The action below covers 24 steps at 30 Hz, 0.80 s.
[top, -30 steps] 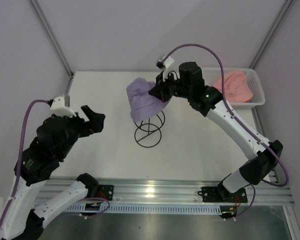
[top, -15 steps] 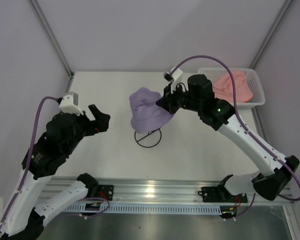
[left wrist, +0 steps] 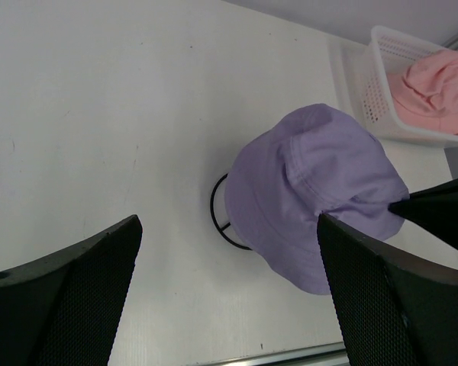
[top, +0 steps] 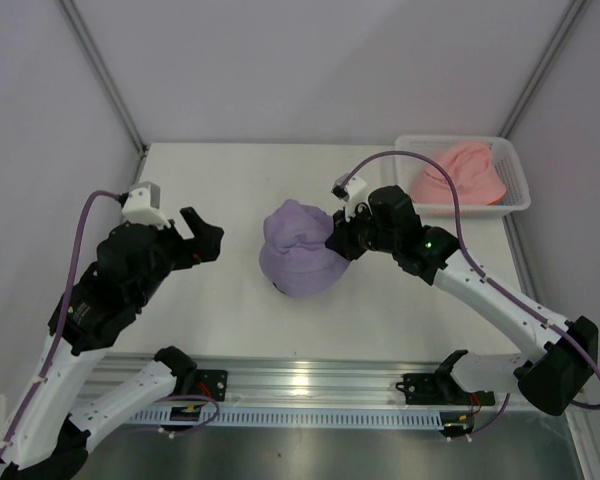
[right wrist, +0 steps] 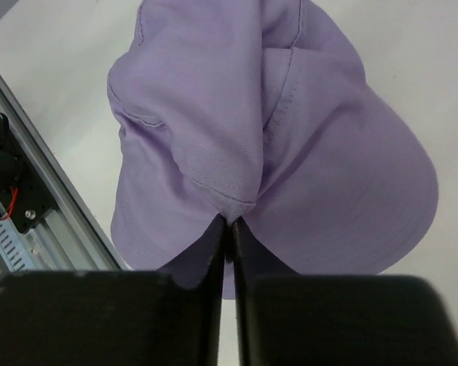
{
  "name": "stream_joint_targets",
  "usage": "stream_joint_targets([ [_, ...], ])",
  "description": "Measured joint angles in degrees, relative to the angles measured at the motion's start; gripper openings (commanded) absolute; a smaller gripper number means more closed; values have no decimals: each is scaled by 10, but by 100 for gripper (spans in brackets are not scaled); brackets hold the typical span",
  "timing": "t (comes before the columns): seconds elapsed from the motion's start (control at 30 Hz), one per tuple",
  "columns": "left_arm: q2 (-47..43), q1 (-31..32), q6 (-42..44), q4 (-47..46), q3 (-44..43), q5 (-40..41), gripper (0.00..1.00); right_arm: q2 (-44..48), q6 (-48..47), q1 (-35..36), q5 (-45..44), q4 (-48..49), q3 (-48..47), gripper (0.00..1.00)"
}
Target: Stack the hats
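Observation:
The lavender hat (top: 298, 252) sits draped over the black wire stand (left wrist: 218, 217) at the table's middle; only the stand's base ring shows. My right gripper (top: 336, 243) is shut on a pinch of the hat's fabric at its right side, seen close in the right wrist view (right wrist: 230, 223). The hat also shows in the left wrist view (left wrist: 317, 187). The pink hat (top: 464, 172) lies in the white mesh basket (top: 516, 176) at the back right. My left gripper (top: 202, 240) is open and empty, to the left of the lavender hat. No orange or blue hats are in view.
The basket with the pink hat also shows in the left wrist view (left wrist: 370, 91). An aluminium rail (top: 310, 378) runs along the table's near edge. Grey walls close in the back and both sides.
My right gripper has brought the lavender hat down and toward the near side, over the stand, which is now mostly covered. My left arm has shifted slightly right.

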<state>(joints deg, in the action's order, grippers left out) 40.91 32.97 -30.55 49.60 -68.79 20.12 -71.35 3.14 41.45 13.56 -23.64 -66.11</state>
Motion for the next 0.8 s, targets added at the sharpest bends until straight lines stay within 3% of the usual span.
stream_joint_targets([
  [0.03, 0, 0, 0, -2, 0, 0, 99, 0, 3, 0, -1, 0, 4, 29],
  [0.1, 0, 0, 0, -6, 0, -4, 99, 0, 10, 0, -3, 0, 6, 40],
  [0.13, 1, 0, 0, -8, 0, -6, 99, 0, 12, 0, -6, 0, 6, 61],
  [0.2, 2, 0, 0, -10, 0, -9, 99, 0, 12, 0, -14, -1, 5, 74],
  [0.23, 2, 0, 0, -10, 0, -9, 100, 0, 12, 0, -19, -2, 5, 96],
  [0.27, 3, 0, 0, -11, 0, -9, 99, 0, 14, 0, -27, -4, 2, 100],
  [0.53, 10, 0, 0, -14, 3, -13, 100, 14, 4, -47, -52, -26, -97, 99],
  [0.63, 16, -1, 0, -19, 7, -15, 99, 12, 22, -136, -58, -20, -153, 100],
  [0.8, 39, -5, 0, -28, 9, -27, 100, -55, 77, -351, -75, 3, -224, 98],
])
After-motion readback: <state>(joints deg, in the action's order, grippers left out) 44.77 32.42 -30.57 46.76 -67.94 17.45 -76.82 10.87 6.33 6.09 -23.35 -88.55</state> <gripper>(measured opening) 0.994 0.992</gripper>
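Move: The right fingers still pinch the purple hat's brim; the hat's middle is about 10 cm left, 3 cm ahead and 5 cm lower, over the wire stand, whose middle is some 12 cm left, 6 cm ahead and 12 cm below. The pink hat, in the white bin, lies roughly 35 cm ahead, 36 cm right and 20 cm down. From the left hand, the purple hat is about 21 cm right, 8 cm ahead, 14 cm below. Right fingers open wide off the purple brim; the hand swings 30 cm right, forward and up towards the bin. ##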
